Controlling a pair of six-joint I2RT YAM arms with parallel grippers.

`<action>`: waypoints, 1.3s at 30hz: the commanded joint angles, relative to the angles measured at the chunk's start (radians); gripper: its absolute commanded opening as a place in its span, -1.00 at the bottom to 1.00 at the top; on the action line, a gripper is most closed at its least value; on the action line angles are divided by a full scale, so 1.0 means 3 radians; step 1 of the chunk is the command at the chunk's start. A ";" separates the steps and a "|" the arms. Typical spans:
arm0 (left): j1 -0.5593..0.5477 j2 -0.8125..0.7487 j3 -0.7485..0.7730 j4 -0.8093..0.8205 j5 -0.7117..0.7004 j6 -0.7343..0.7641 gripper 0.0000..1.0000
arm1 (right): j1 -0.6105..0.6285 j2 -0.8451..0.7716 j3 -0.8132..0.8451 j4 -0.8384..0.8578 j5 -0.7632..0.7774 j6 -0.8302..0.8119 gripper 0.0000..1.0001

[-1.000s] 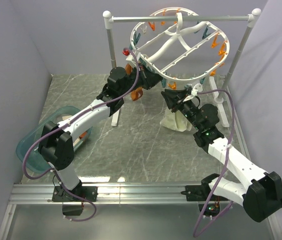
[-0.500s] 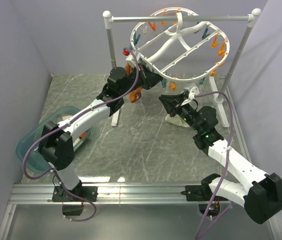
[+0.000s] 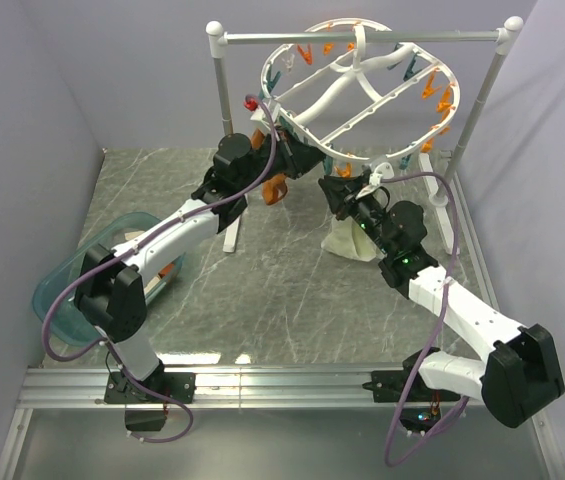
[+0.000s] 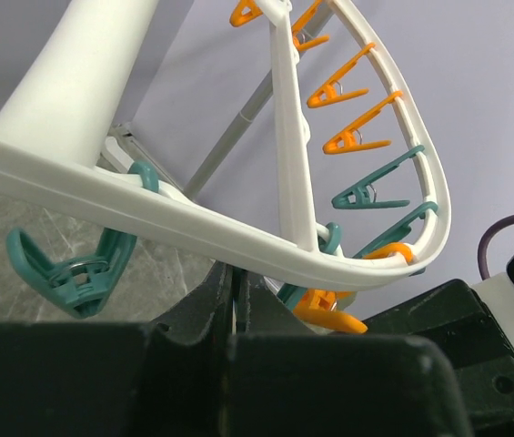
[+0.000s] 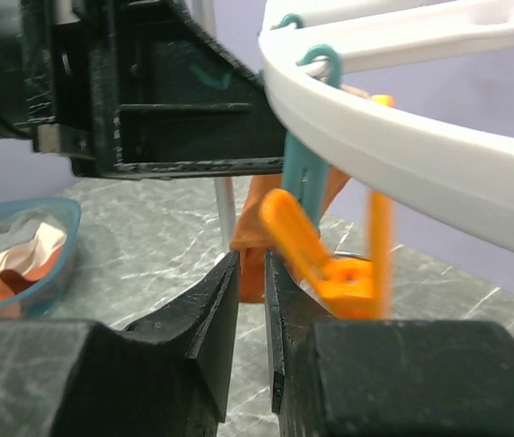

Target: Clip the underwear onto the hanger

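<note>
The white oval hanger (image 3: pixel 347 92) hangs tilted from the rail, with orange and teal clips around its rim. My left gripper (image 3: pixel 297 152) is at the hanger's lower left rim. In the left wrist view its jaws (image 4: pixel 236 273) are closed right under the rim (image 4: pixel 193 223) and appear to grip it. My right gripper (image 3: pixel 334 188) is just below the near rim (image 5: pixel 402 150). Its jaws (image 5: pixel 252 264) are closed to a thin slit and hold nothing. An orange clip (image 5: pixel 320 255) hangs just right of them. The cream underwear (image 3: pixel 350 245) hangs above the table under my right arm.
A white rail stand (image 3: pixel 225 90) carries the hanger. An orange-brown garment (image 3: pixel 274 188) hangs near its left post and shows in the right wrist view (image 5: pixel 258 246). A blue tub (image 3: pixel 62 290) with fabric in it sits at the left.
My right gripper has stayed close to the hanger's near rim. The underwear swings in the air. My left arm has not moved.
</note>
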State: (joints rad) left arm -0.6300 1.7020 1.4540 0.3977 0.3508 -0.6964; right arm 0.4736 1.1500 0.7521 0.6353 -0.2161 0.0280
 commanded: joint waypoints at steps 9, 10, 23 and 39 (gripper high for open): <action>-0.0007 -0.0253 -0.0086 0.0024 0.0089 -0.0021 -0.99 | 0.0012 0.0145 0.0367 0.0321 0.0020 -0.0186 -0.50; -0.0012 -0.0253 -0.0091 0.0004 0.0089 -0.0005 -0.99 | 0.0012 0.0155 0.0387 0.0321 0.0005 -0.0186 -0.50; -0.0027 -0.0284 -0.0199 0.0035 0.0237 -0.0107 -0.99 | 0.0012 0.0227 0.0418 0.0342 0.0010 -0.0242 -0.67; 0.0060 -0.0749 -0.0980 0.0704 0.0549 0.0107 0.10 | -0.0009 0.0278 0.0387 0.0469 0.0015 -0.0324 -1.00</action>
State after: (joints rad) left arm -0.6094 1.5299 1.1969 0.5114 0.4358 -0.7132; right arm 0.4789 1.2366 0.8284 0.6903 -0.2298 -0.0513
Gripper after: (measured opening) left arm 0.545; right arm 0.007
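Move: The left fingers are already shut on the lower part of a teal clip on the hanger rim, right at their tips. For the right hand, that clip lies about 5 cm ahead, 1 cm left and 3 cm above. An orange clip is some 4 cm to the right of the teal clip and 2 cm nearer. The pale underwear hangs with its middle about 7 cm right of the teal clip, 2 cm nearer and 13 cm lower. Keep the left pinch on the teal clip, easing about 1 cm back, then spread the fingers to half open, let go and draw back some 4 cm, to the left and a little down, clear of the rim. Meanwhile raise the right gripper about 2 cm beside the clips, easing forward and slightly left, and shut its part-open fingers just before the left ones open. ##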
